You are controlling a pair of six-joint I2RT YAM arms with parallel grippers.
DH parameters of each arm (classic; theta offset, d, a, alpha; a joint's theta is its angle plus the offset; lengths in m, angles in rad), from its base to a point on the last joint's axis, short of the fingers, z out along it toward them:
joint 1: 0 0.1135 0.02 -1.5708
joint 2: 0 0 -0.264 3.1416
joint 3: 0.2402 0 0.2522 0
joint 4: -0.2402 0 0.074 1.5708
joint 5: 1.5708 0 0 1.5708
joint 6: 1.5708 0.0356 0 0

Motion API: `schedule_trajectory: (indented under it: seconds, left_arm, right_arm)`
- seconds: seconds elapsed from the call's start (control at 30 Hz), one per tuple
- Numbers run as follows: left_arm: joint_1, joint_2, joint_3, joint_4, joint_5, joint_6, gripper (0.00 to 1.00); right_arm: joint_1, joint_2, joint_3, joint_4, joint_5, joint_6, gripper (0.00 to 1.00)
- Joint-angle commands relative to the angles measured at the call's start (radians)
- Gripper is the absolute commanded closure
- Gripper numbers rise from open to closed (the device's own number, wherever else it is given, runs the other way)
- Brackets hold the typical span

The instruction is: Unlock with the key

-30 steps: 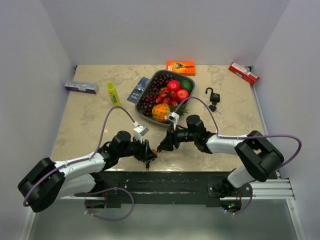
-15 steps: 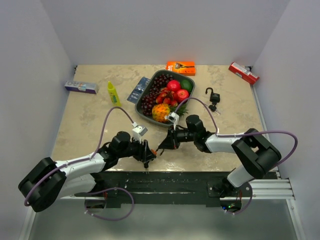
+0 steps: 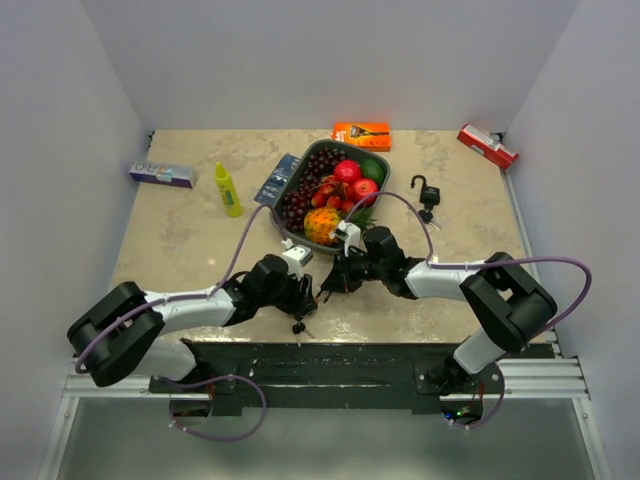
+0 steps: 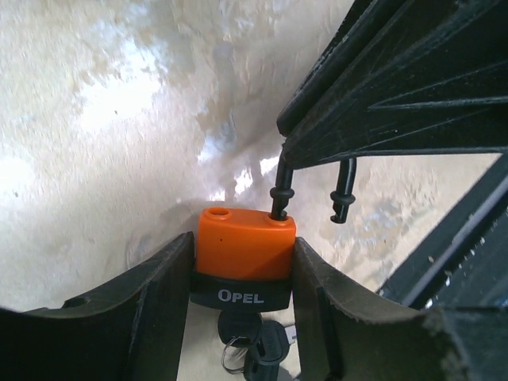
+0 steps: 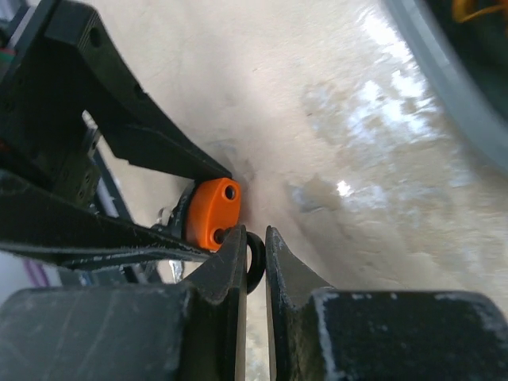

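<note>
An orange padlock (image 4: 244, 242) with a black "OPEL" base sits clamped between my left gripper's (image 4: 242, 238) fingers, just above the table. A black-headed key (image 4: 236, 324) sticks in its underside, and another hangs from the ring; the bunch dangles below the grippers in the top view (image 3: 298, 327). The black shackle (image 5: 255, 258) stands open: one leg is in the body, while the free end (image 4: 341, 198) hangs clear of its hole. My right gripper (image 5: 254, 238) is shut on that shackle, right beside the orange padlock (image 5: 210, 210). Both grippers meet near the table's front edge (image 3: 312, 292).
Behind the grippers stands a grey tray (image 3: 296, 166) of fruit. A black padlock (image 3: 428, 190) with keys lies at the right. An orange box (image 3: 361, 134), a red box (image 3: 487, 146), a yellow bottle (image 3: 228, 188), a blue packet (image 3: 277, 180) and a white-blue box (image 3: 161, 174) lie farther back.
My right gripper has closed on the shackle. The left arm has shifted right and a little away from the front edge, carrying the padlock with it.
</note>
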Motion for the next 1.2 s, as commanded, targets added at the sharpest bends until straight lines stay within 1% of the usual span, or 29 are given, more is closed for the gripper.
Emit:
schedule_trajectory:
  seconds: [0.0,0.03,0.07,0.13,0.17,0.2,0.23,0.27,0.3,0.33,0.4,0.43,0.47,0.5,0.53,0.6,0.67,0.7,0.73,0.8,0.83,0.87,0.9,0.93,0.97,1.0,1.07,1.17]
  left_arm:
    - [-0.022,0.055,0.078,-0.012,-0.067,0.001,0.76]
    - [-0.024,0.058,0.083,-0.012,-0.063,-0.002,0.71]
    - [-0.024,0.061,0.088,-0.015,-0.062,-0.003,0.6]
    - [-0.024,0.052,0.091,-0.021,-0.057,-0.005,0.47]
    - [-0.024,0.037,0.094,-0.027,-0.054,-0.005,0.35]
    - [-0.024,0.028,0.095,-0.034,-0.047,-0.005,0.3]
    - [-0.024,0.017,0.097,-0.04,-0.045,-0.003,0.26]
    - [-0.024,-0.01,0.103,-0.061,-0.044,-0.002,0.2]
    - [-0.025,-0.026,0.107,-0.073,-0.04,0.001,0.16]
    - [-0.024,-0.041,0.112,-0.089,-0.037,0.008,0.14]
    - [-0.022,-0.095,0.13,-0.144,-0.034,0.017,0.06]
    - [-0.022,-0.113,0.137,-0.162,-0.034,0.032,0.03]
    - [-0.022,-0.151,0.152,-0.202,-0.036,0.04,0.01]
    - [-0.019,-0.17,0.161,-0.237,-0.036,0.047,0.01]
    - [-0.01,-0.187,0.17,-0.262,-0.031,0.067,0.01]
    - [0.028,-0.232,0.204,-0.328,-0.002,0.083,0.01]
    - [0.061,-0.259,0.245,-0.381,0.041,0.092,0.01]
    - [0.091,-0.264,0.265,-0.408,0.067,0.103,0.01]
    - [0.105,-0.265,0.287,-0.435,0.068,0.13,0.01]
    - [0.137,-0.268,0.345,-0.503,0.07,0.17,0.01]
    - [0.146,-0.268,0.359,-0.517,0.07,0.21,0.01]
    - [0.156,-0.271,0.379,-0.54,0.068,0.228,0.01]
    - [0.171,-0.272,0.385,-0.549,0.052,0.245,0.01]
    - [0.179,-0.272,0.387,-0.557,0.038,0.274,0.01]
    - [0.185,-0.279,0.385,-0.561,0.024,0.285,0.01]
    - [0.193,-0.284,0.381,-0.561,0.0,0.29,0.01]
    - [0.194,-0.305,0.359,-0.542,-0.007,0.294,0.01]
    - [0.208,-0.324,0.345,-0.534,-0.014,0.294,0.01]
  right_arm:
    - [-0.001,0.009,0.049,-0.125,0.165,-0.128,1.0]
    - [0.001,0.009,0.051,-0.133,0.179,-0.14,1.0]
    - [-0.002,0.006,0.051,-0.139,0.185,-0.143,1.0]
    - [-0.002,0.001,0.046,-0.137,0.193,-0.142,0.98]
    - [-0.001,0.001,0.046,-0.137,0.199,-0.14,0.94]
    - [0.001,0.0,0.048,-0.137,0.205,-0.138,0.89]
    - [-0.001,0.0,0.048,-0.139,0.21,-0.137,0.86]
    - [-0.001,0.001,0.048,-0.139,0.217,-0.135,0.84]
    - [-0.001,0.004,0.051,-0.142,0.221,-0.137,0.81]
    - [-0.001,0.006,0.053,-0.144,0.222,-0.135,0.75]
    - [-0.001,0.006,0.056,-0.15,0.231,-0.134,0.7]
    - [-0.001,0.004,0.056,-0.15,0.236,-0.131,0.62]
    - [-0.001,-0.005,0.056,-0.156,0.242,-0.128,0.58]
    - [-0.001,-0.012,0.056,-0.16,0.254,-0.123,0.54]
    - [0.001,-0.025,0.056,-0.167,0.262,-0.112,0.46]
    - [0.007,-0.075,0.06,-0.203,0.299,-0.089,0.4]
    - [0.039,-0.118,0.069,-0.277,0.403,-0.025,0.36]
    - [0.056,-0.164,0.08,-0.301,0.441,0.007,0.35]
    - [0.071,-0.184,0.08,-0.321,0.502,0.086,0.34]
    - [0.12,-0.242,0.059,-0.343,0.526,0.188,0.34]
    - [0.136,-0.264,0.045,-0.332,0.526,0.292,0.33]
    - [0.177,-0.281,0.031,-0.311,0.547,0.347,0.33]
    - [0.198,-0.293,-0.001,-0.291,0.558,0.439,0.32]
    - [0.223,-0.316,-0.016,-0.271,0.57,0.479,0.32]
    - [0.273,-0.321,-0.024,-0.251,0.607,0.513,0.32]
    - [0.293,-0.321,-0.029,-0.252,0.627,0.539,0.32]
    - [0.332,-0.301,-0.023,-0.28,0.664,0.589,0.31]
    - [0.349,-0.251,-0.003,-0.295,0.675,0.622,0.3]
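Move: The left fingers still hold the orange padlock body, its middle about at the hand point, the keys hanging from it some 4 cm back, 2 cm to the left and 1 cm lower. The right fingers are still shut on the open shackle; from that hand the padlock lies roughly 3 cm back, 3 cm left and 2 cm below. Farther out, the yellow fruit in the tray sits about 16 cm ahead of the right hand, 1 cm left and level with it. Forward a centimetre or two go both hands, setting the padlock down; the left then opens wide, lets go of the body and lifts about 13 cm, drifting forward and left. The right sinks 2–3 cm, moving to its right and opening off the shackle, then rises and swings back and left above the padlock and keys, turning some 20 degrees clockwise. ##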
